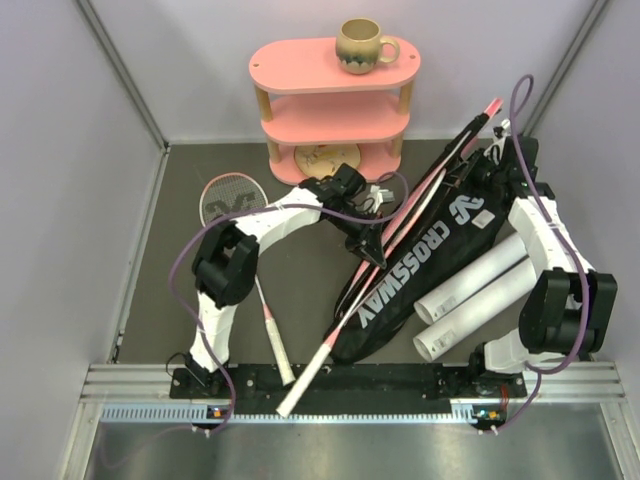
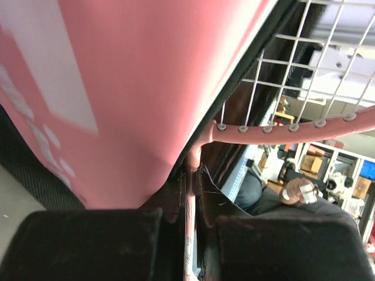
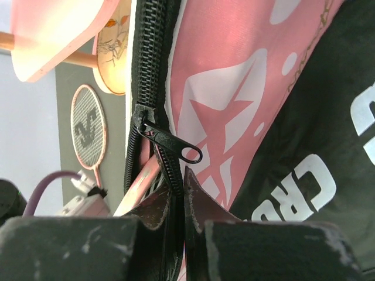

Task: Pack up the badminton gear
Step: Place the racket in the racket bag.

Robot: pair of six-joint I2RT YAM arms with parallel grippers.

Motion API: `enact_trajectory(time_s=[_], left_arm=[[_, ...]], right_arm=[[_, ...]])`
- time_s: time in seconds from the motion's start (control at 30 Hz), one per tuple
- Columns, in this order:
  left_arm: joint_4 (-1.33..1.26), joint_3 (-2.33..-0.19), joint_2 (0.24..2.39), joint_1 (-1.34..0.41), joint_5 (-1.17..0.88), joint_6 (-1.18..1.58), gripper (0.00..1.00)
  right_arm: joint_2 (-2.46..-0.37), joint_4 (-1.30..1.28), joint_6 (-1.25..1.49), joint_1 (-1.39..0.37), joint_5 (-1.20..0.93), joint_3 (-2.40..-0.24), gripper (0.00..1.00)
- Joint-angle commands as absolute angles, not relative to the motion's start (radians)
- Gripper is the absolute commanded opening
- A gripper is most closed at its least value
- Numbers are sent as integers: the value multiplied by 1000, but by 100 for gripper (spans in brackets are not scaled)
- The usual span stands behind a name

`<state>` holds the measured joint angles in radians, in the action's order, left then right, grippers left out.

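A black CROSSWAY bag (image 1: 440,250) lies tilted at centre right, with a pink bag (image 1: 425,190) along its left edge. My left gripper (image 1: 368,243) is shut on the thin shaft of a pink racket (image 1: 325,350); in the left wrist view the shaft (image 2: 193,234) runs between the jaws, with its strung head (image 2: 293,88) beside the pink bag (image 2: 135,88). My right gripper (image 1: 490,165) is shut on the pink bag's black zipper edge (image 3: 174,175), just below the zipper pull (image 3: 176,146). A second pink racket (image 1: 232,198) lies flat at left. Two white tubes (image 1: 470,295) lie right of the black bag.
A pink three-tier shelf (image 1: 335,65) stands at the back with a beige mug (image 1: 360,45) on top and a wooden disc (image 1: 320,158) on its lowest tier. Grey walls close in the left, right and back sides. A metal rail (image 1: 350,380) runs along the near edge.
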<state>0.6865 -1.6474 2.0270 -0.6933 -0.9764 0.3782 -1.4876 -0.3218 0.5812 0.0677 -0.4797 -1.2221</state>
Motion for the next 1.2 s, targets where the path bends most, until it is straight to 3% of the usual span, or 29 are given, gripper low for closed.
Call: enact_trajectory(time_s=[0.0, 0.27, 0.5, 0.6, 0.63, 0.7, 0.87, 1.17], left_arm=[[863, -1860, 2132, -689, -888, 357, 0], [801, -2141, 2267, -695, -755, 522, 0], [758, -2263, 2387, -696, -724, 613, 0], [719, -2270, 2359, -710, -692, 592, 11], [721, -2270, 2341, -712, -672, 574, 26], [762, -2241, 2262, -719, -626, 479, 37], [736, -1908, 1984, -747, -600, 335, 59], [727, -1337, 1451, -943, -233, 278, 65]], right_arm=[[-1421, -213, 531, 37, -581, -1174, 0], [-1378, -209, 575, -31, -601, -1055, 0], [-1313, -255, 572, -57, -606, -1055, 0], [-1308, -273, 581, -57, -575, -1049, 0], [-1316, -278, 580, -55, -571, -1052, 0], [-1330, -314, 583, -48, -529, -1074, 0], [-1391, -347, 630, -41, -466, -1103, 0], [-1462, -377, 673, -46, -417, -1153, 0]])
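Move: The left hand pinches the pink racket just below its head. The pink racket bag's middle lies about 11 cm ahead and 11 cm to the right, some 3 cm lower; the black bag lies 14 cm right, 4 cm ahead and 12 cm down. The right hand pinches the pink bag's zip edge, with that bag's middle about 8 cm back, 9 cm left and 8 cm below, and the black bag 15 cm back, 9 cm left and 18 cm below. Still pinching the racket just below its head, the left hand pushes it forward and right along the pink bag, about 11 cm in all, then opens to let go and quickly withdraws back, left and up, tilting the wrist some 30 degrees. The right hand keeps its pinch on the zip edge, drawing it back and left, and down, about 4 cm each way. ##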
